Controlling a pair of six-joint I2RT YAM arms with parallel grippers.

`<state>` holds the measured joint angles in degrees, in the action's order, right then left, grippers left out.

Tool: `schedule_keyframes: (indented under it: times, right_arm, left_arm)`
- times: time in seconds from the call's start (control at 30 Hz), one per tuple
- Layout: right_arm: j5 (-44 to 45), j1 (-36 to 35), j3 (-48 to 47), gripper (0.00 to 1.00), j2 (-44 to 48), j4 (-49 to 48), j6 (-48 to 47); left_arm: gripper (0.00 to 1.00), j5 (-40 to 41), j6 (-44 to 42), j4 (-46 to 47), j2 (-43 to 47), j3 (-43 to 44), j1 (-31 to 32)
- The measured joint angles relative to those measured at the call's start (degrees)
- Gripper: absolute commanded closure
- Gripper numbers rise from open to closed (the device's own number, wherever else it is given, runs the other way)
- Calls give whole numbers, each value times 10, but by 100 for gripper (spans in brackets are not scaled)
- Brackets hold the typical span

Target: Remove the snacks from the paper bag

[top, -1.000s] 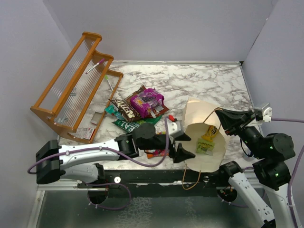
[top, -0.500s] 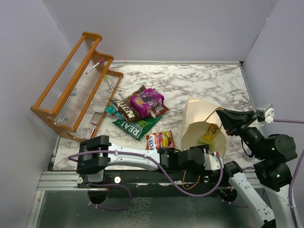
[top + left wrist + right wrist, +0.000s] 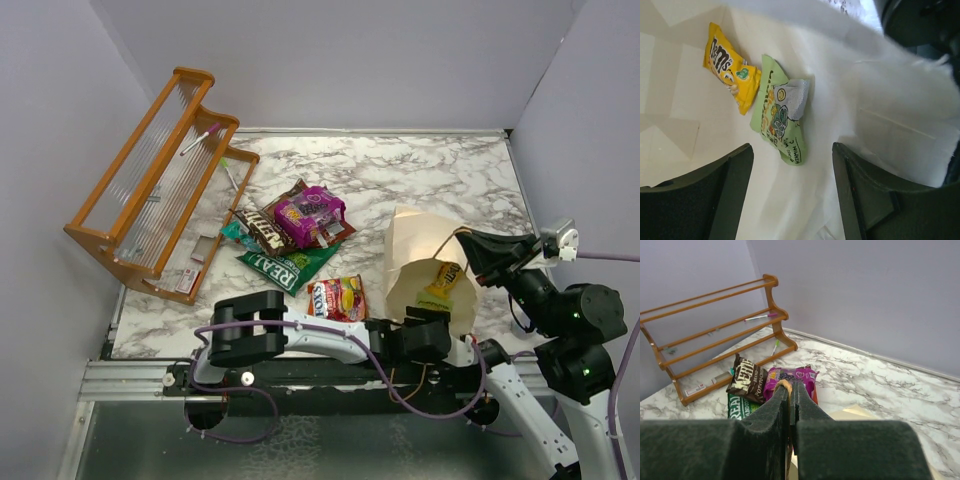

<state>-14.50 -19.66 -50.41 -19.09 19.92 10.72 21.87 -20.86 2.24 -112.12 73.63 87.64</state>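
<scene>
The paper bag (image 3: 420, 255) lies tipped on the marble, its mouth facing the near edge. My right gripper (image 3: 470, 250) is shut on its brown cord handle (image 3: 784, 385) and holds the rim up. My left gripper (image 3: 792, 150) is open at the bag's mouth (image 3: 428, 330), with nothing between its fingers. Inside the bag lie a yellow packet (image 3: 730, 67) and a light green packet (image 3: 780, 117), a little ahead of the fingertips. Out on the table lie a green bag (image 3: 285, 265), a brown packet (image 3: 265, 228), a magenta packet (image 3: 310, 212) and a red-orange packet (image 3: 338, 297).
An orange wooden rack (image 3: 155, 180) stands at the far left with a pen on it. My left arm (image 3: 300, 340) stretches along the near edge toward the bag. Purple walls close in the table at the back and on both sides.
My left arm has come down at the bag's mouth. The red-orange packet now lies uncovered on the table. The right gripper has kept its hold.
</scene>
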Motion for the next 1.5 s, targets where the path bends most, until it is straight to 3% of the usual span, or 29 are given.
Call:
schedule_keyframes:
  times: [0.37, 0.6, 0.8, 1.03, 1.5]
  right_arm:
    - [1, 0, -32, 98, 0, 15, -3]
    - [1, 0, -34, 98, 0, 30, -4]
    - [1, 0, -36, 98, 0, 33, -4]
    - [1, 0, -37, 98, 0, 33, -5]
    - [2, 0, -35, 98, 0, 32, -12]
  left_arm:
    - [35, 5, -7, 31, -19, 9, -36]
    - [66, 5, -8, 63, -45, 9, -52]
    - [99, 7, -11, 72, -46, 12, -62]
    - [100, 1, 9, 48, -11, 14, -62]
    - [100, -70, 84, -5, 213, -52, -54]
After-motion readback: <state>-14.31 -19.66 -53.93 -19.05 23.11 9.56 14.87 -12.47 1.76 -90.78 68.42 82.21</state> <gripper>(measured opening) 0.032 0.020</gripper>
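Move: The small green packet in the bag lies about 8 cm ahead of my open left hand, 1 cm to its right and 3 cm lower. The yellow M&M's packet sits some 5 cm farther out than the green one and 3 cm to its right. On the table outside, the red-yellow candy bag is roughly 22 cm to my left hand's left and 9 cm ahead. From my right hand the green packet is about 32 cm below, 2 cm ahead and 2 cm to the right. I slide my left hand forward about 6 cm inside the bag to the green packet and shut the fingers on its near end. Then I lift it some 14 cm, easing back and to the left, with the fingertips tipping up roughly 20 degrees. My right hand keeps its pinch on the bag's handle and stays almost still. ##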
